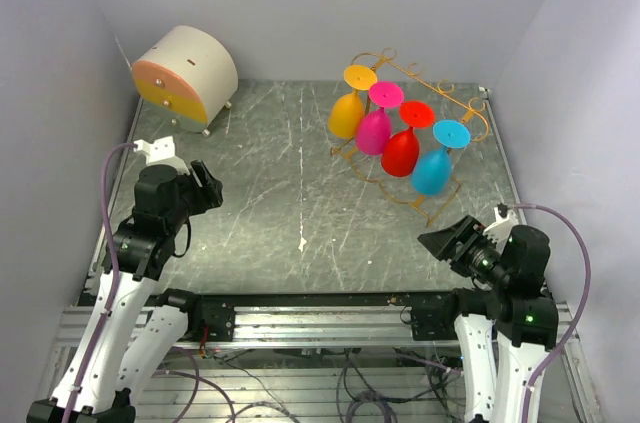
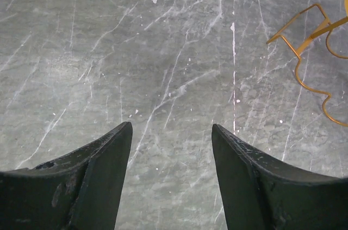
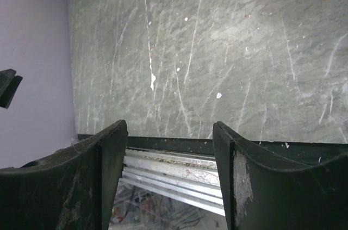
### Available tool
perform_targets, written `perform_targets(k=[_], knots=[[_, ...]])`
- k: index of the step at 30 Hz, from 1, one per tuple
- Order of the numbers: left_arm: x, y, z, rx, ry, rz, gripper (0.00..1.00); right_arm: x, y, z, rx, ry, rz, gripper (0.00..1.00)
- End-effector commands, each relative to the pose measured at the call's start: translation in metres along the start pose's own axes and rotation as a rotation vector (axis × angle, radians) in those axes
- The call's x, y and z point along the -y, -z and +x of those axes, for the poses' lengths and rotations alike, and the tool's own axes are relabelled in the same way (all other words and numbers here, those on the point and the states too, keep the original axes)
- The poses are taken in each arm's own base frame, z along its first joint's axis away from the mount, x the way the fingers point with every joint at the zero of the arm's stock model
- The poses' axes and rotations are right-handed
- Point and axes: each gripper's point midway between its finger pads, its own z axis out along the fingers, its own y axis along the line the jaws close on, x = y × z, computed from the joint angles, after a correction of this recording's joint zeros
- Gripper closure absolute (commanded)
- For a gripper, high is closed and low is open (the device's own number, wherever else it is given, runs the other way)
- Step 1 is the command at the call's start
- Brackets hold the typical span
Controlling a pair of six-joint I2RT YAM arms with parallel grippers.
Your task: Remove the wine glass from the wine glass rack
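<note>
The gold wire wine glass rack (image 1: pixel 440 86) stands at the back right of the table. Several wine glasses hang upside down from its rails: yellow (image 1: pixel 347 115), pink (image 1: pixel 373 131), red (image 1: pixel 400 151) and blue (image 1: pixel 432 171). My left gripper (image 1: pixel 212 188) hovers open at the near left, far from the rack. In the left wrist view the left gripper (image 2: pixel 171 125) holds nothing, and a scroll end of the rack (image 2: pixel 304 50) shows at the right edge. My right gripper (image 1: pixel 437 240) is open near the front right, below the blue glass. The right gripper (image 3: pixel 170 123) is empty over the table's near edge.
A round cream-and-orange drawer box (image 1: pixel 185 75) sits at the back left. The grey marble tabletop (image 1: pixel 290 173) lies between the arms and the rack. Purple walls close in the left, back and right sides. The metal frame rail (image 3: pixel 179 170) runs under the right gripper.
</note>
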Motion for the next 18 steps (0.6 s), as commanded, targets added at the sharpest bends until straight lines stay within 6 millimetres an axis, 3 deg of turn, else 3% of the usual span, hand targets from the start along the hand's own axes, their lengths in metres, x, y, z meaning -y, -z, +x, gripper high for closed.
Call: perform_targets(k=[1, 8, 11, 12, 16, 18], knots=[[0.005, 0.003, -0.009, 0.026, 0.005, 0.008, 0.29, -0.007, -0.004, 0.001, -0.029, 0.026, -0.052, 0.35], [0.012, -0.004, -0.003, -0.006, -0.009, 0.041, 0.32, -0.040, 0.005, -0.005, -0.043, 0.051, -0.188, 0.36], [0.013, -0.007, -0.001, -0.020, -0.013, 0.048, 0.32, -0.069, 0.022, -0.023, -0.020, 0.090, -0.238, 0.42], [0.013, -0.008, 0.000, -0.024, -0.013, 0.047, 0.32, -0.084, 0.031, -0.033, -0.001, 0.108, -0.268, 0.49], [0.013, -0.010, 0.001, -0.029, -0.017, 0.047, 0.32, -0.145, 0.063, -0.083, 0.098, 0.211, -0.375, 0.97], [0.013, -0.010, 0.001, -0.029, -0.018, 0.045, 0.32, -0.164, 0.073, -0.114, 0.184, 0.312, -0.365, 1.00]])
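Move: The blue wine glass, the nearest one on the rack, hangs foot-up about 21 cm ahead of the right hand and 4 cm to its right, its middle some 5 cm below. The red glass is about 5 cm beyond it and 7 cm to its left. The pink one stands roughly 30 cm ahead of the right hand and 10 cm to its left. From the left hand, the blue glass is about 11 cm ahead, 48 cm to the right and 7 cm below. The blue glass and the rack are left untouched while the empty right hand climbs about 14 cm near the rack's near side, slowly at first and then fast, drifting a little left. Its fingers tip up and the wrist swings counter-clockwise, some 10 to 15 degrees each, as the wide-open gripper snaps fully shut on nothing. ##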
